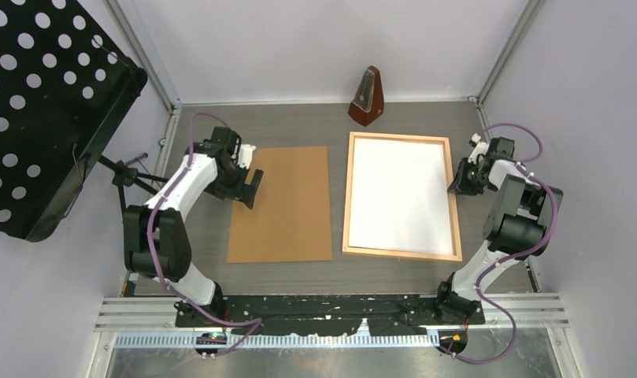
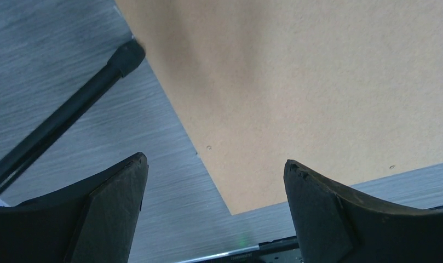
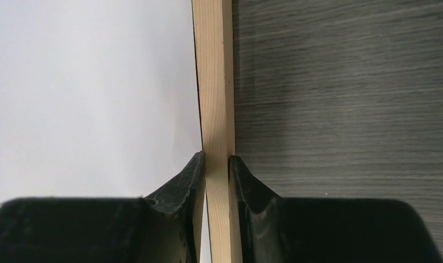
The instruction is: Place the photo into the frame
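Observation:
The frame (image 1: 401,253), thin pale wood, lies flat on the right half of the table. Inside it lies the photo (image 1: 398,193), plain white side up, filling the opening; its printed side is hidden. My right gripper (image 1: 459,179) is shut on the frame's right rail. In the right wrist view, its two fingers press the wooden rail (image 3: 213,82) from both sides at the right gripper (image 3: 216,157), with the photo (image 3: 93,93) on the left. My left gripper (image 1: 252,189) hangs open over the left edge of the brown backing board (image 1: 283,205), holding nothing. The left gripper (image 2: 214,160) straddles the board's left edge about midway along.
A brown metronome (image 1: 367,96) stands at the back wall. A black perforated music stand (image 1: 39,110) overhangs the left side, and its black leg (image 2: 60,123) reaches the table near the backing board (image 2: 295,82). Grey walls close in on both sides.

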Available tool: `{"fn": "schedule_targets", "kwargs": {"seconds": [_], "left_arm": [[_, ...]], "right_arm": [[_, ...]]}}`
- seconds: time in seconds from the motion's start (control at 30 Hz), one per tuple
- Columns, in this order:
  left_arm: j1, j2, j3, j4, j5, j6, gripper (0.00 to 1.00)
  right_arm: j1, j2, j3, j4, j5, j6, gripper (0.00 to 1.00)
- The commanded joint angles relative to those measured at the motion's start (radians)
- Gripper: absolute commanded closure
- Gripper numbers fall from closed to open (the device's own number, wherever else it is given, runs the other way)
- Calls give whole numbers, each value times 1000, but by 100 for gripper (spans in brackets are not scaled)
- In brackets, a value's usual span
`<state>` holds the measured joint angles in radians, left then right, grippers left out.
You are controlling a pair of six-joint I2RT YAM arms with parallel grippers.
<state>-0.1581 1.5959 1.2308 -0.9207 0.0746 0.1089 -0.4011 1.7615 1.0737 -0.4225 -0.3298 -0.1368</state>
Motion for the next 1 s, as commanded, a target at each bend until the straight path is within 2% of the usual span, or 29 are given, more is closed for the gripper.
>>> {"fn": "schedule_targets", "kwargs": {"seconds": [0.0,0.13,0.27,0.37,0.67,0.77,0.97], "left_arm": [[38,-64,-26,-35,-14,40,7],[77,-67,-47,-48,-5,44,7],[98,-70,-79,-41,2,46,7],[108,-55,-92,-30,17,39,6],[128,35,-114,-15,135,-15,5],[130,60,-127,10,155,-20,6],[129,100,-140,53,191,-47,8]], "right_arm": [[-3,-4,58,27,39,-11,67],[-1,-71,70,26,13,-19,48],[28,-148,84,4,-37,-14,39],[78,-200,85,-9,-61,-4,36],[462,-311,68,24,-27,35,27],[606,-296,82,47,-7,42,26],[785,-184,131,81,20,67,24]]}}
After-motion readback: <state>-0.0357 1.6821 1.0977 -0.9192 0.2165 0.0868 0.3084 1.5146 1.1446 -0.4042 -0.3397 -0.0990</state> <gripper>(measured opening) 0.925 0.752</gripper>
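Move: The backing board's middle lies about 55 cm to the right hand's left and 4 cm nearer the base. The frame with the photo in it is still pinched at its right rail; its middle is 17 cm to that hand's left, level with it, and the metronome stands 28 cm left, 25 cm ahead. From the left hand the board's middle is about 9 cm ahead, 12 cm right and 8 cm below, the stand's foot 9 cm ahead, 3 cm left. The frame's right rail is let go as the right fingers open; that hand lifts about 12 cm and swings some 27 cm left over the photo towards the backing board, turning about 40 degrees counter-clockwise and tilting its fingers outward. Over the board, the wide-open left hand sinks about 5 cm while drawing back 4 cm towards the near left corner, its fingertips tipping back towards the base. ##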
